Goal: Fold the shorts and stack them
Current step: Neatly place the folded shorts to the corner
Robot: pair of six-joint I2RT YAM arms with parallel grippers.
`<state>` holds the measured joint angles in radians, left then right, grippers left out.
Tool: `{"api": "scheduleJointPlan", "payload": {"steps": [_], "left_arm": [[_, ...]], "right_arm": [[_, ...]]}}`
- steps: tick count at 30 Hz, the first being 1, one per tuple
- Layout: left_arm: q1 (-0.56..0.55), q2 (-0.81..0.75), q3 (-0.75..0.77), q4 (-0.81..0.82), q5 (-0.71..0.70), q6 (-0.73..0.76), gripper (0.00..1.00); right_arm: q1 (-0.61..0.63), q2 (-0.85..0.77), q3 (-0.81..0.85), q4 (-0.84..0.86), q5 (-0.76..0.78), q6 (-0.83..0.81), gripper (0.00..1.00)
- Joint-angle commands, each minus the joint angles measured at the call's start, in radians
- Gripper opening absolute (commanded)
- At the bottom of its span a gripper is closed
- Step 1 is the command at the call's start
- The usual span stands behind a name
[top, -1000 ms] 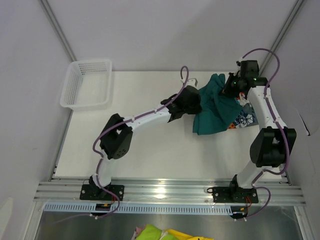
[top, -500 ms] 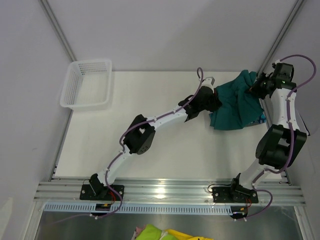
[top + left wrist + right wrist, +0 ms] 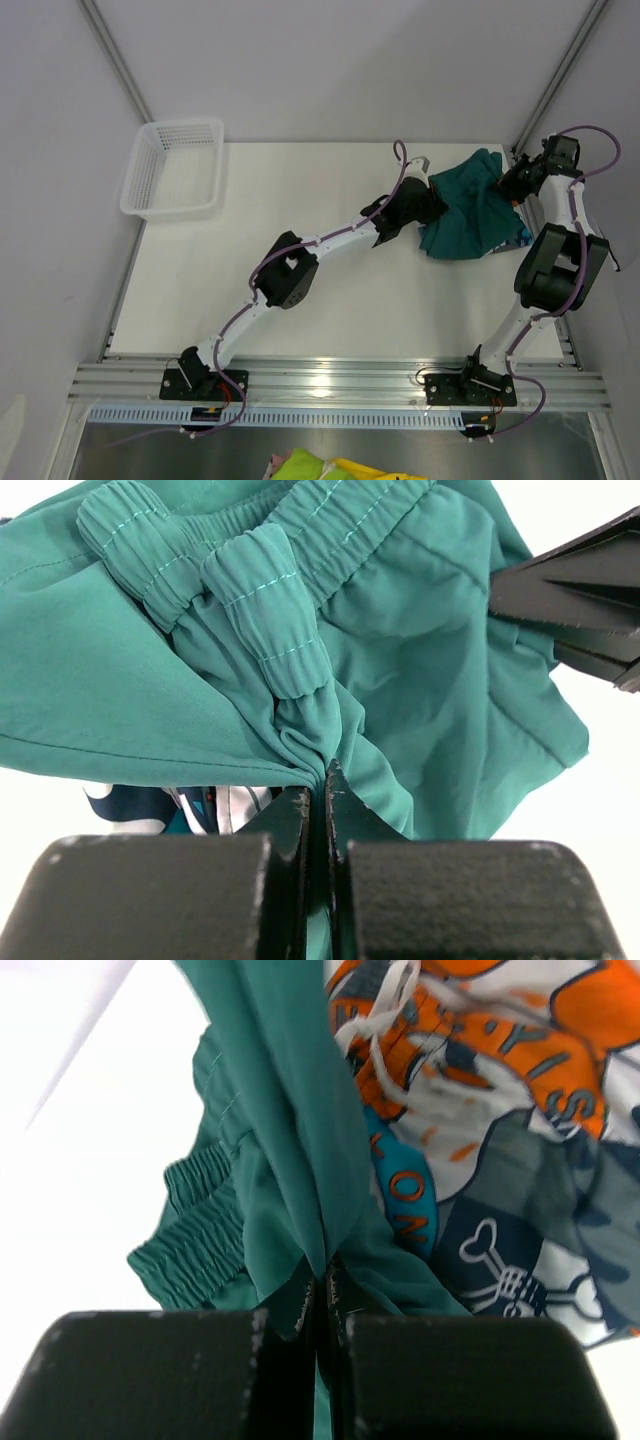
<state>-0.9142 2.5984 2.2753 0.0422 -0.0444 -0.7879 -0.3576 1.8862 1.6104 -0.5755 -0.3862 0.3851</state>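
Note:
The plain teal-green shorts [image 3: 470,205] hang bunched at the table's far right, stretched between both grippers. My left gripper [image 3: 432,197] is shut on a fold of this cloth [image 3: 330,720] at its left side; the elastic waistband [image 3: 270,600] shows crumpled just beyond the fingers. My right gripper [image 3: 512,180] is shut on the teal cloth [image 3: 290,1140] at its right side. The patchwork-print shorts [image 3: 500,1110], orange, teal, white and grey with a white drawstring, lie under the teal pair; only a sliver [image 3: 518,238] shows in the top view.
A white mesh basket [image 3: 175,168] stands at the table's far left corner. The right side wall and a frame post [image 3: 545,95] run close to the right arm. Yellow-green cloth [image 3: 330,466] lies below the table's near rail.
Both arms carried the teal shorts rightward and toward the far right corner. The left arm stretched out across the table. In the last half second the right wrist drew slightly away from the wall.

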Motion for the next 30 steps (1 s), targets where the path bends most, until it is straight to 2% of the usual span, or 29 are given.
{"api": "scheduleJointPlan", "payload": {"steps": [1, 8, 9, 11, 12, 13, 15, 19, 23, 26, 28, 30], "left_arm": [[-0.006, 0.02, 0.036, 0.096, 0.026, -0.051, 0.0], [0.003, 0.048, 0.038, 0.079, 0.028, -0.083, 0.04], [0.003, 0.049, 0.036, 0.073, 0.026, -0.085, 0.15], [0.009, 0.051, 0.036, 0.05, 0.028, -0.094, 0.33], [0.012, 0.049, 0.035, 0.041, 0.032, -0.1, 0.63], [0.02, 0.046, 0.03, 0.03, 0.037, -0.109, 0.76], [0.029, 0.02, -0.002, 0.03, 0.069, -0.123, 0.88], [0.055, -0.09, -0.141, 0.057, 0.063, -0.102, 0.95], [0.07, -0.169, -0.157, -0.011, 0.035, -0.044, 0.99], [0.09, -0.156, -0.125, -0.059, 0.034, -0.02, 0.99], [0.115, -0.135, -0.125, -0.024, 0.043, -0.034, 0.99], [0.136, -0.115, -0.132, 0.028, 0.095, -0.053, 0.99]], "right_arm": [[-0.07, 0.042, 0.025, 0.118, -0.055, 0.058, 0.0], [-0.092, 0.082, 0.033, 0.126, -0.004, 0.067, 0.0], [-0.093, 0.083, 0.023, 0.137, 0.021, 0.069, 0.0], [-0.099, 0.102, 0.019, 0.138, 0.041, 0.08, 0.19], [-0.103, 0.112, 0.023, 0.128, 0.046, 0.086, 0.27], [-0.106, 0.123, 0.049, 0.114, 0.053, 0.096, 0.43], [-0.107, 0.149, 0.086, 0.068, 0.05, 0.095, 0.48], [-0.093, 0.076, 0.123, 0.062, 0.145, 0.094, 0.65], [-0.06, -0.036, 0.128, 0.052, 0.147, 0.066, 0.68], [-0.04, -0.103, 0.056, 0.161, 0.028, 0.098, 0.67], [-0.04, -0.121, 0.008, 0.23, -0.078, 0.142, 0.67], [-0.037, -0.127, -0.081, 0.38, -0.239, 0.239, 0.66]]}}
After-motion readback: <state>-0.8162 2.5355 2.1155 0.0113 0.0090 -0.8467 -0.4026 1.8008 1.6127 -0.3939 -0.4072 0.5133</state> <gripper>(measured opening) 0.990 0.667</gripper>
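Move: Both hands already hold the folded teal shorts over the folded patterned shorts. The middle of the patterned shorts lies about 10 cm right of the left hand, 1 cm back and roughly 6 cm below it; from the right hand it is some 10 cm left, 6 cm back and 8 cm below. The teal shorts' middle sits about 8 cm right of the left hand, level fore and aft and 3 cm lower. The table's far right corner is roughly 9 cm ahead of the right hand and 8 cm below, straight ahead. The right hand draws its end of the teal shorts about 5 cm right and nearly 4 cm down while the left hand lowers its end some 2.5 cm with little sideways travel, laying the cloth over the patterned shorts before both grippers open and let go. The left hand, now wide open, sinks a further 3 cm, tips down about 10 degrees and slips off leftward and slightly forward, rising a little at the end, while the right edges a bit farther right, then lifts about 11 cm clear and swings partly back left. ##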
